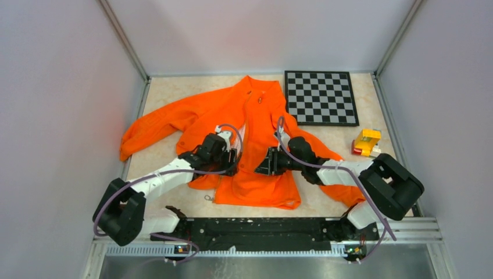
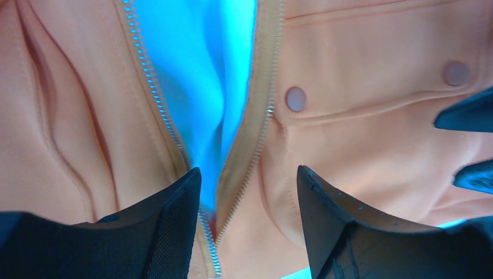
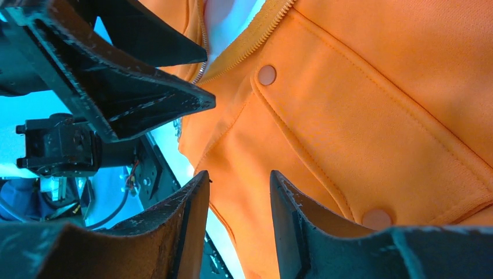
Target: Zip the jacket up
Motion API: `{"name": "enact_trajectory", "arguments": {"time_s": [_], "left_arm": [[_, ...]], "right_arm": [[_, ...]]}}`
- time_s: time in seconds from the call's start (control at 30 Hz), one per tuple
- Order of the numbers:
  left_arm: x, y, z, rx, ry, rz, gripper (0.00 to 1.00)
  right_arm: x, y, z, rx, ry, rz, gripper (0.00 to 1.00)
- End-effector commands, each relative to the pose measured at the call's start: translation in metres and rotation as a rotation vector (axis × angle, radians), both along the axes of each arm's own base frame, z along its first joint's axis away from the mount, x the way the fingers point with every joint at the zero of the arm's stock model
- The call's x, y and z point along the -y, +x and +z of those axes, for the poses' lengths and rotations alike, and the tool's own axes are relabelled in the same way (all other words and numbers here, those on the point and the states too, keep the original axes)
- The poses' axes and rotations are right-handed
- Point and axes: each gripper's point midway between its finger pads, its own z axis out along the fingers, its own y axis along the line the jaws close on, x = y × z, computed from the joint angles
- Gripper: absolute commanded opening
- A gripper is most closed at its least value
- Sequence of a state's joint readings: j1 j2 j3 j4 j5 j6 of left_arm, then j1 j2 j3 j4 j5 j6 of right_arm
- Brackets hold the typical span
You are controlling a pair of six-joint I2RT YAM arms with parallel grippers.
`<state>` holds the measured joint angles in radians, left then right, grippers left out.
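The orange jacket (image 1: 203, 113) lies spread on the table, collar at the far side, front partly open with pale lining showing. My left gripper (image 1: 235, 158) (image 2: 249, 170) is open, its fingers straddling the zipper (image 2: 264, 125) just above where the two tooth rows meet; I cannot make out the slider. My right gripper (image 1: 260, 164) (image 3: 239, 172) is open beside it, over the lower front edge of the jacket (image 3: 378, 104) near a flap pocket with a snap button (image 3: 267, 75). The two grippers nearly touch: the left one's fingers (image 3: 145, 87) fill the upper left of the right wrist view.
A black-and-white chessboard (image 1: 321, 97) lies at the far right. A yellow toy block (image 1: 366, 142) sits by the right wall. A small metal ring (image 1: 207, 199) lies on the table near the jacket hem. Grey walls enclose the table, and a black rail (image 1: 261, 226) runs along the near edge.
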<state>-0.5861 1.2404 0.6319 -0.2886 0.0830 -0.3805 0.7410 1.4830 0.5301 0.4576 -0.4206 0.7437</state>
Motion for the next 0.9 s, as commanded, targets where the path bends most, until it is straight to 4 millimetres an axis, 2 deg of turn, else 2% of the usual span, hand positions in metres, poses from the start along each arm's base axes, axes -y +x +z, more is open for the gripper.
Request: {"name": "enact_trajectory", "arguments": {"time_s": [0.0,0.1,0.23,0.27,0.37,0.67,0.77,0.87], "left_arm": [[-0.008,0.018,0.001,0.07,0.106,0.013,0.61],[-0.004,0.015,-0.006,0.053,0.122,-0.002,0.57],[-0.001,0.013,-0.012,0.04,0.143,-0.02,0.61],[-0.002,0.013,-0.013,0.04,0.149,-0.018,0.59],[0.001,0.014,-0.009,0.037,0.138,-0.017,0.41],[0.053,0.005,0.062,0.066,-0.177,-0.124,0.02],[0.064,0.007,0.085,0.093,-0.253,-0.144,0.0],[0.07,0.014,0.099,0.12,-0.294,-0.131,0.0]], "right_arm": [[-0.002,0.003,0.013,0.043,0.04,0.006,0.42],[-0.004,0.002,0.01,0.028,0.046,0.013,0.41],[-0.008,0.001,0.008,0.01,0.054,0.029,0.39],[-0.009,0.001,0.009,0.01,0.057,0.035,0.39],[-0.009,0.001,0.012,0.021,0.062,0.044,0.39],[-0.014,-0.015,0.026,0.074,0.133,0.109,0.4],[-0.024,-0.026,0.026,0.079,0.149,0.137,0.42],[-0.037,-0.034,0.03,0.077,0.185,0.159,0.43]]}}
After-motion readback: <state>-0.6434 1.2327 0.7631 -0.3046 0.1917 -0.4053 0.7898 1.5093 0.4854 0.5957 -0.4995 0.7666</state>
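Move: The free zip tape on the jacket's right-hand half lies between the left hand's open fingers, about 3 cm below them and otherwise right under. The other zip tape runs some 3 cm to the left and 1 cm farther out; the place where the two tapes meet is about 5 cm back and 4 cm left, and the pocket's snap button about 3 cm ahead and 5 cm right. From the right hand, the tape spot lies roughly 12 cm left and 5 cm down. The left hand sinks about 2.5 cm with its fingers astride the right-hand zip tape and closes fully, pinching the tape's edge, then lifts it some 8 cm from the low point while carrying it about 5 cm to the right, tilting by around 15 degrees on the way. The right hand, still part-open and holding nothing, at first barely moves, then eases back 2 to 3 cm and slightly left, towards the lower end of the opening. ##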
